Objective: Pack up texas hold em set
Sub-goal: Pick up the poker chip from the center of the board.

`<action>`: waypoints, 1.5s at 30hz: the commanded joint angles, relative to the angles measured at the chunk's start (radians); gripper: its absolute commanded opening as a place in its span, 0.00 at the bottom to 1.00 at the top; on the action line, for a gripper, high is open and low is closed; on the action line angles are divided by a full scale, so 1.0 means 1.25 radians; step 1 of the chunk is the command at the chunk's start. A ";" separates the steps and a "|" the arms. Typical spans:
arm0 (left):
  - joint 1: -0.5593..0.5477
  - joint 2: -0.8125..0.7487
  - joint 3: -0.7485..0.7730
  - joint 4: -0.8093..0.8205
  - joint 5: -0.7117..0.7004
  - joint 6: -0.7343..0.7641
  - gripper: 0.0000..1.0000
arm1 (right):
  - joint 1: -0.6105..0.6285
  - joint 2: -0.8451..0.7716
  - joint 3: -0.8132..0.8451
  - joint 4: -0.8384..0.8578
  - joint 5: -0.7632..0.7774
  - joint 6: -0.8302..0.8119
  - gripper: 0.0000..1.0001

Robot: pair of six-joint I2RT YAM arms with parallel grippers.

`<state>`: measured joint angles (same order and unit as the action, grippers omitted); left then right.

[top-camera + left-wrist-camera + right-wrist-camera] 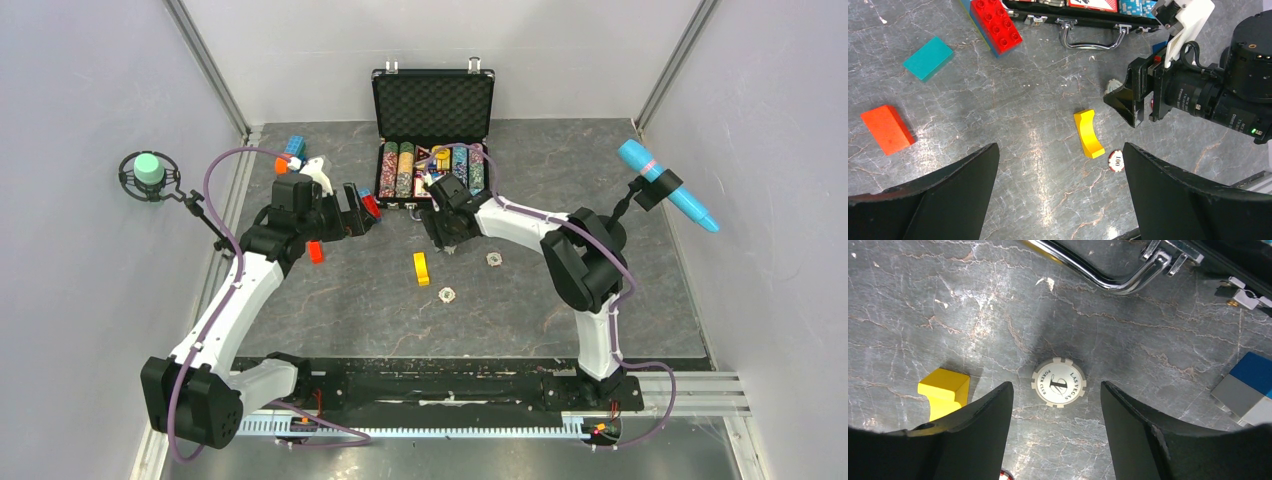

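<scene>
The black briefcase (433, 100) of the texas hold em set stands open at the back, with rows of coloured chips (430, 168) in its tray. Its silver handle (1108, 275) faces me. A white "Las Vegas Poker Club" chip (1059, 382) lies flat on the table, just beyond the tips of my open right gripper (1055, 390), untouched. A red-edged "100" chip (1116, 160) lies by the yellow block (1089, 132). Another chip (494, 259) lies further right. My left gripper (1060, 150) hovers wide open over bare table, left of the case.
Toy blocks lie left of the case: a red brick (996, 25), a teal block (928, 57) and an orange block (887, 128). A blue and grey brick (1248, 387) sits near the case's front. Walls stand close on both sides.
</scene>
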<state>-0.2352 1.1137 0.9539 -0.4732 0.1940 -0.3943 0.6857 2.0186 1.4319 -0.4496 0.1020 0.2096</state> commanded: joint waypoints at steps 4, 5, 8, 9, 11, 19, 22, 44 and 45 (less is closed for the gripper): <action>0.005 -0.001 -0.004 0.028 0.020 0.032 1.00 | 0.011 0.021 0.047 -0.032 0.023 -0.015 0.67; 0.005 0.000 -0.003 0.028 0.021 0.032 1.00 | 0.011 0.024 0.051 -0.035 0.025 -0.017 0.66; 0.005 -0.002 -0.003 0.028 0.020 0.032 1.00 | 0.012 0.031 0.056 -0.044 0.027 -0.020 0.64; 0.005 -0.002 -0.003 0.028 0.020 0.032 1.00 | 0.013 0.033 0.056 -0.045 0.027 -0.020 0.62; 0.005 -0.002 -0.003 0.027 0.020 0.032 1.00 | 0.013 0.034 0.057 -0.049 0.028 -0.020 0.61; 0.005 -0.003 -0.003 0.027 0.020 0.033 1.00 | 0.018 0.045 0.059 -0.063 0.029 -0.029 0.59; 0.005 -0.003 -0.003 0.027 0.019 0.032 1.00 | 0.022 0.052 0.060 -0.069 0.029 -0.032 0.58; 0.005 -0.003 -0.005 0.026 0.017 0.034 1.00 | 0.023 0.082 0.051 -0.088 0.043 -0.044 0.41; 0.005 -0.001 -0.005 0.027 0.017 0.034 1.00 | 0.023 0.082 0.051 -0.088 0.047 -0.045 0.38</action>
<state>-0.2352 1.1141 0.9501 -0.4728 0.1944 -0.3943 0.7136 2.0758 1.4906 -0.5312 0.1299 0.1692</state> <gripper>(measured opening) 0.994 0.432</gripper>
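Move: The chip I'm after lies right beneath my right hand, about 2 cm below the fingertips. The yellow block is about 6 cm to my left and 5 cm back, the case handle some 7 cm ahead and 5 cm left. The blue-grey block is about 13 cm right and 7 cm ahead, another chip 10 cm right and 3 cm back. From my left hand the target chip is about 6 cm ahead, 17 cm right and 18 cm down. I settle my right hand the last 1 cm or so straight over the chip, down and slightly back, tilting by about 5 degrees. Then I hold it low at the table and narrow my fingers in steps, bringing both fingertips in against opposite sides of the chip's rim. ##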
